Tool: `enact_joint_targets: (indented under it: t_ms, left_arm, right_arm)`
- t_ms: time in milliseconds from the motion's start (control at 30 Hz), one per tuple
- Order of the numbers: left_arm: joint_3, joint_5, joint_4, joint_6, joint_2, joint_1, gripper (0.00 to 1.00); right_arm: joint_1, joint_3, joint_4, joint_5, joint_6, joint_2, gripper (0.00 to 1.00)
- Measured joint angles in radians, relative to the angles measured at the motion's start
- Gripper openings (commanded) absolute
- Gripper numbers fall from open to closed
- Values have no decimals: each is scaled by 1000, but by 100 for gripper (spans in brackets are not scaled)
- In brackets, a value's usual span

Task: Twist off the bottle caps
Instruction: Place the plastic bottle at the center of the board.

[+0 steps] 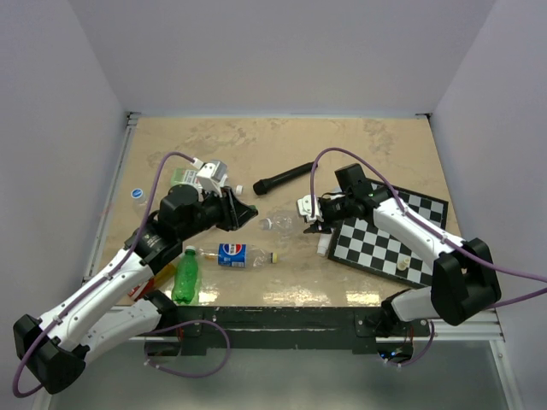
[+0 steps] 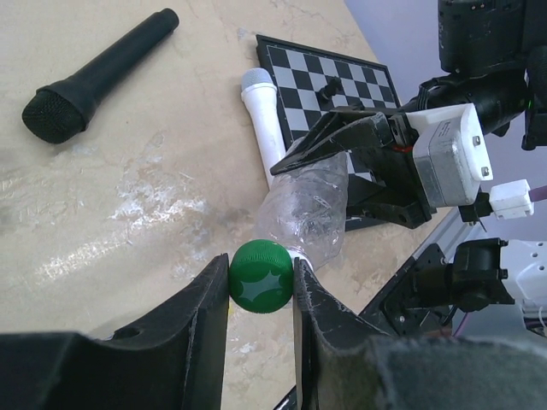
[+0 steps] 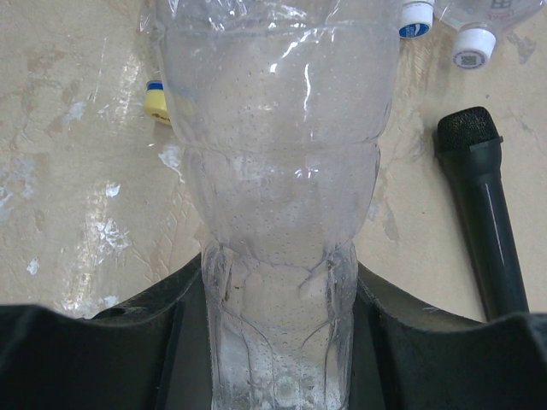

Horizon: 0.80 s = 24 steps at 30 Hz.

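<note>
A clear crinkled bottle [image 1: 279, 224] is held off the table between both arms. My left gripper [image 2: 261, 289] is shut on its green cap [image 2: 261, 275], one finger on each side; in the top view this gripper [image 1: 255, 211] sits left of the bottle. My right gripper [image 3: 278, 325] is shut on the bottle's base end [image 3: 273, 171], and from above it [image 1: 309, 222] is at the bottle's right. A Pepsi-labelled bottle [image 1: 232, 254] with a yellow cap [image 3: 156, 101] and a bright green bottle [image 1: 186, 278] lie near the front edge.
A black microphone [image 1: 282, 178] lies behind the bottle. A chessboard [image 1: 385, 243] lies under the right arm, with a white microphone [image 2: 261, 115] at its edge. Two more white caps [image 3: 473, 47] show at the top of the right wrist view. A clear bottle with a blue cap [image 1: 135, 192] lies far left.
</note>
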<state>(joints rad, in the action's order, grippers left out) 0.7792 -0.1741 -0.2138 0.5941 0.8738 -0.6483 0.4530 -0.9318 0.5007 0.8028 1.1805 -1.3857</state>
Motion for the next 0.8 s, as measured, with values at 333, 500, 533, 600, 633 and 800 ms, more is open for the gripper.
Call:
enact_joint_targets:
  t_ms: [333, 500, 533, 600, 633, 800]
  left_arm:
    - [0, 17, -5, -151, -27, 0, 0]
    - [0, -8, 0, -339, -35, 0, 0]
    - [0, -13, 4, -368, -35, 0, 0]
    - [-9, -25, 28, -435, -42, 0, 0]
    - [-20, -30, 43, -461, -48, 0, 0]
    - [-105, -39, 104, -553, -100, 0, 0]
  right_arm:
    - [0, -3, -7, -1, -53, -3, 0]
    - [-35, -50, -74, -12, -213, -27, 0]
    - [-50, -58, -87, -17, -241, -30, 0]
    - [-104, -79, -118, -28, -314, -38, 0]
    - [-137, -93, -130, -34, -351, -43, 0]
    - [-287, -187, -181, -133, -501, -92, 0]
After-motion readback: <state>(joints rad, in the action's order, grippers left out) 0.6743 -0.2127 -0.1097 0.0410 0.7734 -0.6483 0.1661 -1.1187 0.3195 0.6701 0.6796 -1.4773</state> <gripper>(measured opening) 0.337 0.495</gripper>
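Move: The right gripper holds the uncapped bottle; the middle of the chessboard lies about 24 cm to its right, 5 cm farther out and 12 cm below. The white microphone is some 7 cm right and 6 cm ahead, the black microphone roughly 20 cm ahead and 6 cm left, the Pepsi bottle about 22 cm left and 2 cm back, all on the table. From the left gripper, the chessboard's middle is about 40 cm right, 7 cm ahead and 24 cm below. Sweep the right gripper forward about 13 cm, easing right and a little up past the far end of the white microphone, keeping the bottle gripped. Turn the wrist some 35 degrees clockwise so the bottle's open mouth swings from pointing left to pointing forward-left. Keep the green cap pinched in the left gripper nearly in place, rolling and tipping it about 30 degrees. ##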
